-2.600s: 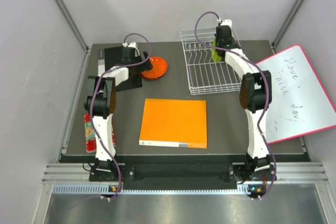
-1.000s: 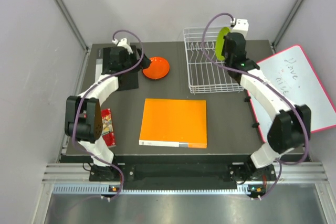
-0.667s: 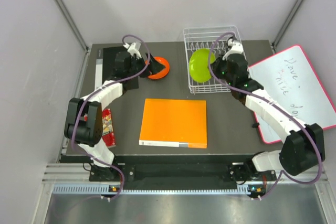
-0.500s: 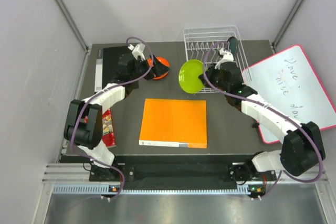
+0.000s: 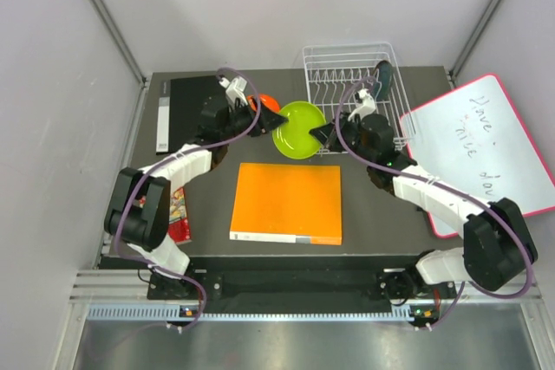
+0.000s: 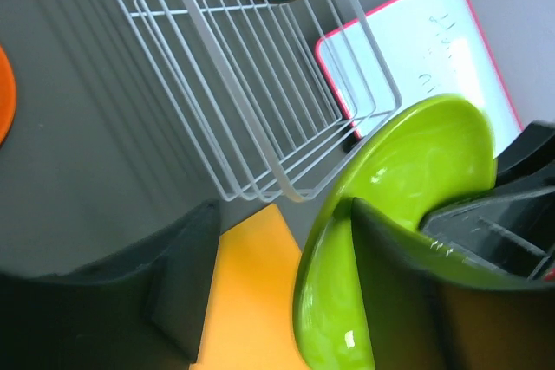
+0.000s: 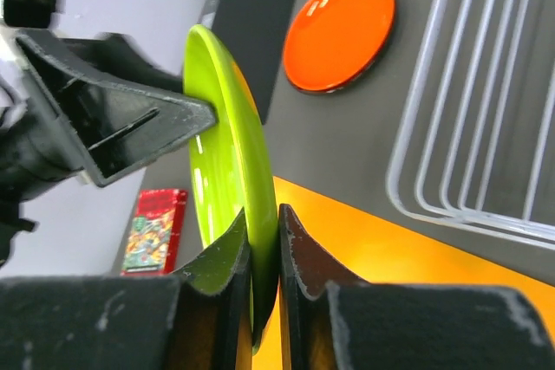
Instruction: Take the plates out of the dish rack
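My right gripper (image 5: pixel 323 134) is shut on the rim of the lime green plate (image 5: pixel 297 129) and holds it on edge above the table, left of the dish rack (image 5: pixel 347 71); the grip shows in the right wrist view (image 7: pixel 260 249). My left gripper (image 5: pixel 265 120) is open, with its jaws astride the plate's far rim (image 6: pixel 381 179). The orange plate (image 5: pixel 270 103) lies flat on the table behind the left gripper, and it also shows in the right wrist view (image 7: pixel 340 32). The dark grey-blue plate (image 5: pixel 382 75) stands in the rack. The dark red plate is out of view.
A big flat orange square (image 5: pixel 288 203) lies mid-table under the green plate's near side. A black board (image 5: pixel 184 103) is at the back left. A red packet (image 5: pixel 178 214) lies by the left arm. A pink-edged whiteboard (image 5: pixel 481 153) leans at the right.
My right gripper lifted the green plate out of the rack and carried it left and forward. My left gripper moved right from the orange plate to the green plate's rim.
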Available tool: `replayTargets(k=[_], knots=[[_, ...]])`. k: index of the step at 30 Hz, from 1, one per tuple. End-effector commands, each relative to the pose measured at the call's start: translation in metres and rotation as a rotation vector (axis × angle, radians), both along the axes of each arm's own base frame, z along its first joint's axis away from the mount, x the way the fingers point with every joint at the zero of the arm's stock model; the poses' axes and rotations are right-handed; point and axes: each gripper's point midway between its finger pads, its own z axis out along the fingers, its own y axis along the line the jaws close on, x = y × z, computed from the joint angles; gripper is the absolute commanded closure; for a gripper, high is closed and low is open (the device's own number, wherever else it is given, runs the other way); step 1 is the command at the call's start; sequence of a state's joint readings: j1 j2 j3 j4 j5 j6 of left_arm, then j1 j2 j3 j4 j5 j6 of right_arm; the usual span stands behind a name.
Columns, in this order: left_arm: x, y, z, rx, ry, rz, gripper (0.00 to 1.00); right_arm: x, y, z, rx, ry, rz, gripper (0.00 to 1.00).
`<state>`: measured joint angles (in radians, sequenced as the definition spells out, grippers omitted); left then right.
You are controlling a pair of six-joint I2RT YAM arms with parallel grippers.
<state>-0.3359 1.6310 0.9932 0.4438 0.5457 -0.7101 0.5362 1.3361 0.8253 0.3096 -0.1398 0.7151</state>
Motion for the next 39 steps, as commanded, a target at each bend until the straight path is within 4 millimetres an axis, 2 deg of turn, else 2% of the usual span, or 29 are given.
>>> replayTargets(k=[1,2,3,8,11,12,13,16,18,22,24,25,27,28,29,30,31,33,34,36,37,39], knots=[[-0.003,0.001,0.035,-0.042,-0.128,0.001,0.7,-0.007,0.016,0.046,0.14,-0.109,0.066,1.0],[-0.004,0.001,0.038,-0.046,-0.136,-0.001,0.82,-0.008,0.016,0.046,0.142,-0.109,0.066,1.0],[-0.005,0.001,0.038,-0.047,-0.139,-0.008,1.0,-0.008,0.016,0.046,0.141,-0.113,0.068,1.0],[-0.006,-0.006,0.037,-0.064,-0.142,-0.053,1.0,-0.005,0.016,0.047,0.12,-0.12,0.071,1.0],[-0.009,-0.009,0.038,-0.077,-0.151,-0.08,1.0,-0.001,0.013,0.048,0.104,-0.116,0.068,0.94],[-0.008,-0.009,0.036,-0.07,-0.14,-0.08,1.0,0.0,0.012,0.047,0.088,-0.12,0.068,0.8],[-0.003,-0.006,0.034,-0.056,-0.135,-0.046,1.0,0.002,0.011,0.052,0.079,-0.129,0.064,0.74],[0.005,0.006,0.034,-0.018,-0.147,0.023,1.0,0.012,-0.006,0.044,0.026,-0.1,0.018,0.55],[0.013,0.016,0.036,-0.005,-0.154,0.057,1.0,0.02,-0.028,0.039,-0.019,-0.087,-0.041,0.45],[0.031,0.038,0.028,0.024,-0.129,0.129,1.0,0.029,-0.063,0.04,-0.09,-0.096,-0.127,0.43],[0.045,0.057,0.026,0.028,-0.125,0.187,1.0,0.034,-0.084,0.043,-0.119,-0.105,-0.171,0.43],[0.054,0.069,0.02,0.029,-0.113,0.215,1.0,0.035,-0.09,0.043,-0.132,-0.102,-0.18,0.43],[0.068,0.081,0.015,0.051,-0.095,0.255,1.0,0.039,-0.108,0.049,-0.152,-0.119,-0.219,0.42],[0.076,0.089,0.003,0.077,-0.076,0.28,1.0,0.041,-0.114,0.054,-0.16,-0.127,-0.233,0.42],[0.082,0.094,0.001,0.086,-0.077,0.298,1.0,0.044,-0.124,0.054,-0.181,-0.128,-0.257,0.42],[0.089,0.101,-0.005,0.098,-0.071,0.333,1.0,0.047,-0.129,0.056,-0.192,-0.129,-0.27,0.37],[0.096,0.107,-0.017,0.116,-0.059,0.349,1.0,0.05,-0.133,0.064,-0.2,-0.148,-0.281,0.36],[0.113,0.119,-0.025,0.152,-0.064,0.417,1.0,0.059,-0.141,0.063,-0.249,-0.146,-0.295,0.35],[0.12,0.124,-0.04,0.183,-0.054,0.44,1.0,0.065,-0.143,0.076,-0.256,-0.168,-0.309,0.35],[0.134,0.129,-0.045,0.197,-0.063,0.466,1.0,0.077,-0.15,0.072,-0.307,-0.164,-0.333,0.34],[0.141,0.132,-0.061,0.221,-0.044,0.483,1.0,0.082,-0.152,0.078,-0.321,-0.165,-0.342,0.34],[0.151,0.135,-0.062,0.221,-0.063,0.502,1.0,0.093,-0.156,0.072,-0.356,-0.155,-0.354,0.34]])
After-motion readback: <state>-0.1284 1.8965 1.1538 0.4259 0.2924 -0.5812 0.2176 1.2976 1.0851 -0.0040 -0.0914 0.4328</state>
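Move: The orange-topped plate stack lies about 20 cm ahead, 11 cm left of the left hand and some 19 cm below; the black board is 32 cm left and 20 cm ahead, the orange folder straight below and 12 cm back. From the right hand, which still grips the lime plate, the dark plate stands about 30 cm ahead, 25 cm right, 13 cm below; the rack's middle is 24 cm ahead, 15 cm right. The left fingers close on the lime plate's left edge while the right still grips the opposite edge; the right then opens, letting go, and backs off some 14 cm right, then also forward and up towards the dark plate. The left lifts slightly, then carries the lime plate about 12 cm forward and left, sinking towards the stack and turning some 25 degrees counter-clockwise. ##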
